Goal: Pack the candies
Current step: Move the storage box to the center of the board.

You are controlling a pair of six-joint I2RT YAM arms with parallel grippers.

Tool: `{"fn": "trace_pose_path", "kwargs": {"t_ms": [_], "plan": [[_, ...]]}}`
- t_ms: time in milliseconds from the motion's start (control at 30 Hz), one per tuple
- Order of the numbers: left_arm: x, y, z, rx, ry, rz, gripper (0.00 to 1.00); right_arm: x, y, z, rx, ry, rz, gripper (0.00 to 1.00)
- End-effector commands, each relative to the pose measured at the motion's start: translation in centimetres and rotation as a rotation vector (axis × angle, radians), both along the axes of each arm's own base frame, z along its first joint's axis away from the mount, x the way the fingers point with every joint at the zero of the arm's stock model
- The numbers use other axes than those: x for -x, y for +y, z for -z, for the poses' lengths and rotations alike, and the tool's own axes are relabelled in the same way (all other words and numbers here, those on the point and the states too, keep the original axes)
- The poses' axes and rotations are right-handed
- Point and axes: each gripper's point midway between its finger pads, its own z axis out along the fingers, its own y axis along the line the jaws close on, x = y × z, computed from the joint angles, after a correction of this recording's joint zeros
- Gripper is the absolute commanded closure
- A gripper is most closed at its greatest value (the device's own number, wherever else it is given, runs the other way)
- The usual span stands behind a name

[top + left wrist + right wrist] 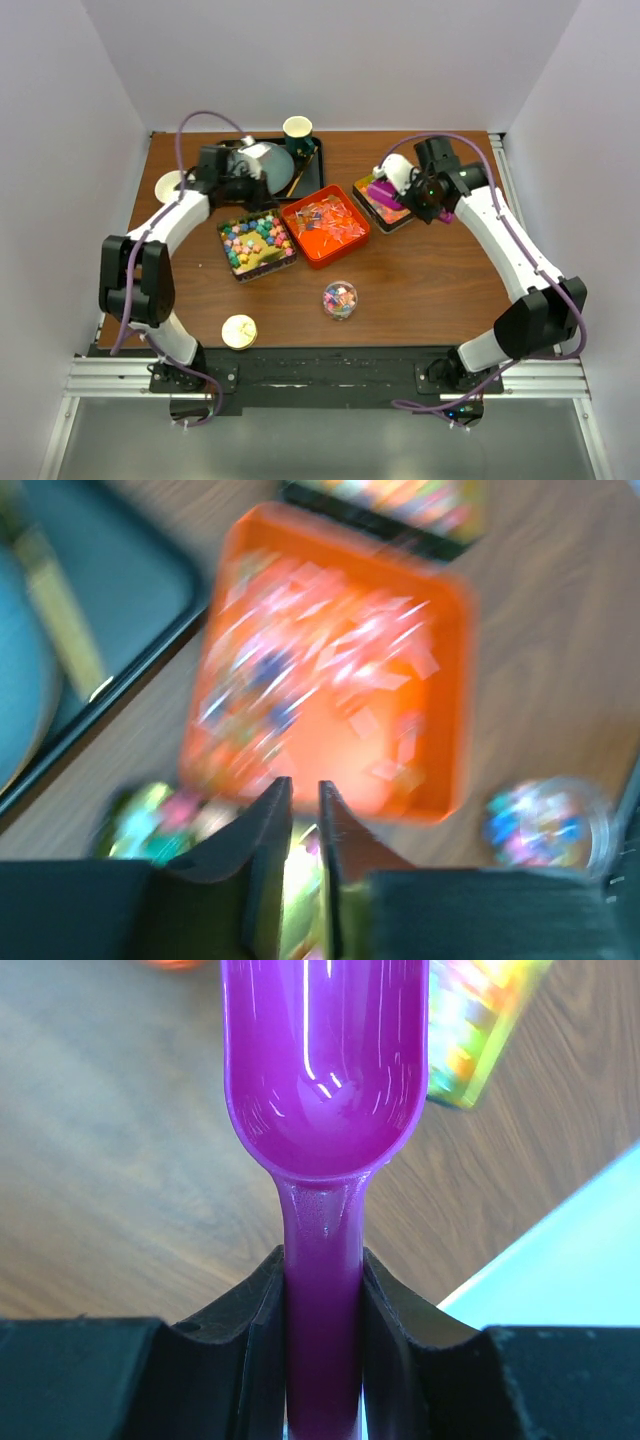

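My right gripper (398,188) is shut on the handle of the purple scoop (381,192). It holds the scoop over the right tray of candies (392,212). In the right wrist view the gripper (323,1272) clamps the handle, the scoop bowl (325,1060) is empty, and the corner of a candy tray (482,1022) shows at top right. My left gripper (243,186) is at the back left, shut with a thin gap and empty (305,792). The orange tray of wrapped pieces (325,226) (330,680) and the tray of multicoloured stars (256,246) sit mid-table. A clear jar (339,299) (545,825) holds some candies.
A round gold lid (239,331) lies near the front left. A black tray (309,166) with a grey bowl (270,163) and a teal cup (298,133) stand at the back. A white bowl (170,185) is at the left edge. The left wrist view is blurred.
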Motion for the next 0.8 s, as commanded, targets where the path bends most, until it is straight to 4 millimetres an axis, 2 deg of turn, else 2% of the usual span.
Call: {"fn": "trace_pose_path", "kwargs": {"t_ms": [0,33,67,100,133,167,200,233,267,300,333,367,400,433,467,500,533,600,633,767], "plan": [[-1.4,-6.6,-4.2,0.138,-0.044,0.066,0.69,-3.9,-3.4,-2.3,-0.071,-0.132,0.258,1.0],[-2.7,-7.2,-5.0,0.139,-0.077,0.039,0.64,-4.4,-4.0,-1.9,-0.074,-0.131,0.291,1.0],[-3.0,-8.6,-4.2,0.142,-0.042,0.031,0.61,-4.7,-4.9,-1.9,-0.072,-0.136,0.323,1.0],[-3.6,-9.4,-4.5,0.15,-0.048,0.03,0.55,-5.0,-5.3,-2.1,-0.07,-0.149,0.343,1.0],[-4.4,-11.3,-5.2,0.171,-0.074,0.049,0.51,-5.2,-6.0,-2.1,-0.076,-0.153,0.375,1.0],[-4.7,-12.3,-5.5,0.175,-0.091,0.058,0.43,-5.3,-6.3,-2.2,-0.082,-0.159,0.393,1.0],[-5.7,-13.6,-7.1,0.193,-0.148,0.067,0.4,-5.3,-6.7,-2.2,-0.089,-0.16,0.412,1.0],[-5.5,-15.8,-6.1,0.194,-0.141,0.105,0.38,-5.3,-7.1,-2.2,-0.099,-0.16,0.435,1.0],[-5.7,-17.0,-6.1,0.199,-0.148,0.121,0.33,-5.1,-7.4,-2.1,-0.099,-0.157,0.446,1.0],[-6.9,-18.4,-8.2,0.227,-0.219,0.127,0.31,-5.1,-7.6,-2.0,-0.1,-0.159,0.455,1.0],[-6.9,-20.6,-6.1,0.225,-0.187,0.148,0.3,-4.9,-7.8,-1.9,-0.096,-0.158,0.462,1.0],[-7.3,-21.7,-5.9,0.23,-0.194,0.151,0.27,-4.7,-8.0,-2.0,-0.093,-0.159,0.468,1.0],[-8.6,-22.7,-7.4,0.236,-0.244,0.122,0.25,-4.6,-8.1,-2.0,-0.09,-0.16,0.471,1.0],[-8.9,-24.2,-5.3,0.217,-0.231,0.121,0.22,-4.4,-8.5,-2.2,-0.089,-0.168,0.482,1.0],[-9.4,-24.9,-4.8,0.209,-0.241,0.108,0.18,-4.0,-8.6,-2.2,-0.092,-0.168,0.487,1.0],[-10.2,-25.8,-5.4,0.203,-0.275,0.069,0.17,-3.7,-8.8,-2.2,-0.092,-0.168,0.493,1.0],[-10.8,-26.2,-3.1,0.187,-0.247,0.045,0.16,-3.4,-9.2,-2.1,-0.091,-0.165,0.503,1.0],[-11.2,-27.1,-2.3,0.189,-0.243,0.021,0.14,-2.5,-9.5,-1.6,-0.093,-0.152,0.512,1.0],[-11.2,-27.4,-0.5,0.171,-0.22,0.021,0.14,-2.1,-9.6,-1.1,-0.092,-0.141,0.515,1.0],[-10.2,-27.7,2.9,0.127,-0.16,0.031,0.19,-1.3,-10.0,-1.0,-0.095,-0.135,0.524,1.0]]}}
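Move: The storage box, the gold tin of translucent star candies, lies about 31 cm to the left gripper's right and 10 cm ahead, some 12 cm below. Between them, the orange tray lies about 13 cm right and 2 cm ahead; the black tin sits just under the gripper, 4 cm back and 3 cm left; the candy jar stands 16 cm right and 15 cm back. From the right gripper the storage box lies about 9 cm ahead and 6 cm left. Swing the left gripper some 28 cm to the right and a little forward, over the orange tray to the storage box, rising slightly first, then dipping over the near part of the box, and open the fingers wide on the way. Meanwhile, take the right gripper, still holding the purple scoop, about 10 cm right, away from the box, turning some 30 degrees clockwise. ##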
